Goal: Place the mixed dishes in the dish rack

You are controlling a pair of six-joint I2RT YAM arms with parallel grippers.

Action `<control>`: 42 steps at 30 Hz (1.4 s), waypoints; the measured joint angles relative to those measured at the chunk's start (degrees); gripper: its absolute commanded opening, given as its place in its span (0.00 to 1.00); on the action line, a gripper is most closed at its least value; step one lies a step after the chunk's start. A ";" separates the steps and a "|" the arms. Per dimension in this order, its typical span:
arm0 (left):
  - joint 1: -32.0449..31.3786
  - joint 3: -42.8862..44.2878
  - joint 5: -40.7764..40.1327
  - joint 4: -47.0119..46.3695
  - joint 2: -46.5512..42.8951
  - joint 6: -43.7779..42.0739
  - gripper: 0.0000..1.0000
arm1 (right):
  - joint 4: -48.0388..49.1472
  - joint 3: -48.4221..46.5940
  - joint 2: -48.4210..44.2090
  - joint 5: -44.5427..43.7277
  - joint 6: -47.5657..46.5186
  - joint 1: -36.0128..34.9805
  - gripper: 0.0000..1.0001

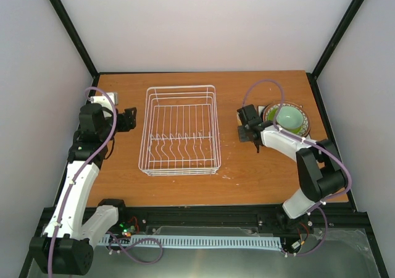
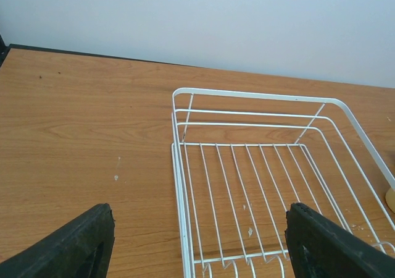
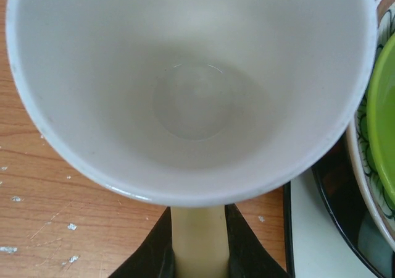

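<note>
My right gripper is shut on the pale yellow handle of the yellow cup, whose white inside fills the right wrist view. In the top view this gripper sits just left of the stacked dishes. The pale mint bowl tops that stack. Beside the cup I see the lime-green plate, the petal-patterned plate, a dark rim and a white plate. The white wire dish rack holds nothing. My left gripper hangs open at the rack's left side.
The wooden table is walled by white panels on three sides, with black posts at the corners. A small white camera sits on the left arm's wrist. Both arm bases stand on the black rail at the near edge.
</note>
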State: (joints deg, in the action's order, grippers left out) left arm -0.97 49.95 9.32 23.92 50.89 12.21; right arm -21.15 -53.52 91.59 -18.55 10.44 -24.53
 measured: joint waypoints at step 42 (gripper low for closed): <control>0.00 -15.87 50.95 -45.27 -0.92 24.87 1.00 | 104.89 9.18 2.05 76.52 92.59 -2.86 0.03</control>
State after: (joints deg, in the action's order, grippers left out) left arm -0.97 34.09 60.27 -21.34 49.98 37.08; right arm 83.74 -44.34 93.65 57.98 103.02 -27.40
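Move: The yellow mug stands upright with its handle already pinched in my right fingers, its middle about 6 cm ahead of them. From there the dish rack's middle is some 29 cm left and level ahead; the plate stack is about 15 cm right and 4 cm farther out. From my left hand the mug lies about 46 cm right, 10 ahead and 20 below, and the rack's middle 18 right, 7 ahead and 22 below. My right hand keeps its pinch on the handle, lifts the mug about 25 cm off the table and swings it some 20 cm left and 10 back over the rack, rolling so the fingers turn from downward to leftward. My empty left hand opens wide, moves about 12 cm right and 6 back, and turns about 45 degrees clockwise to face the mug, rising, dipping and rising again. ##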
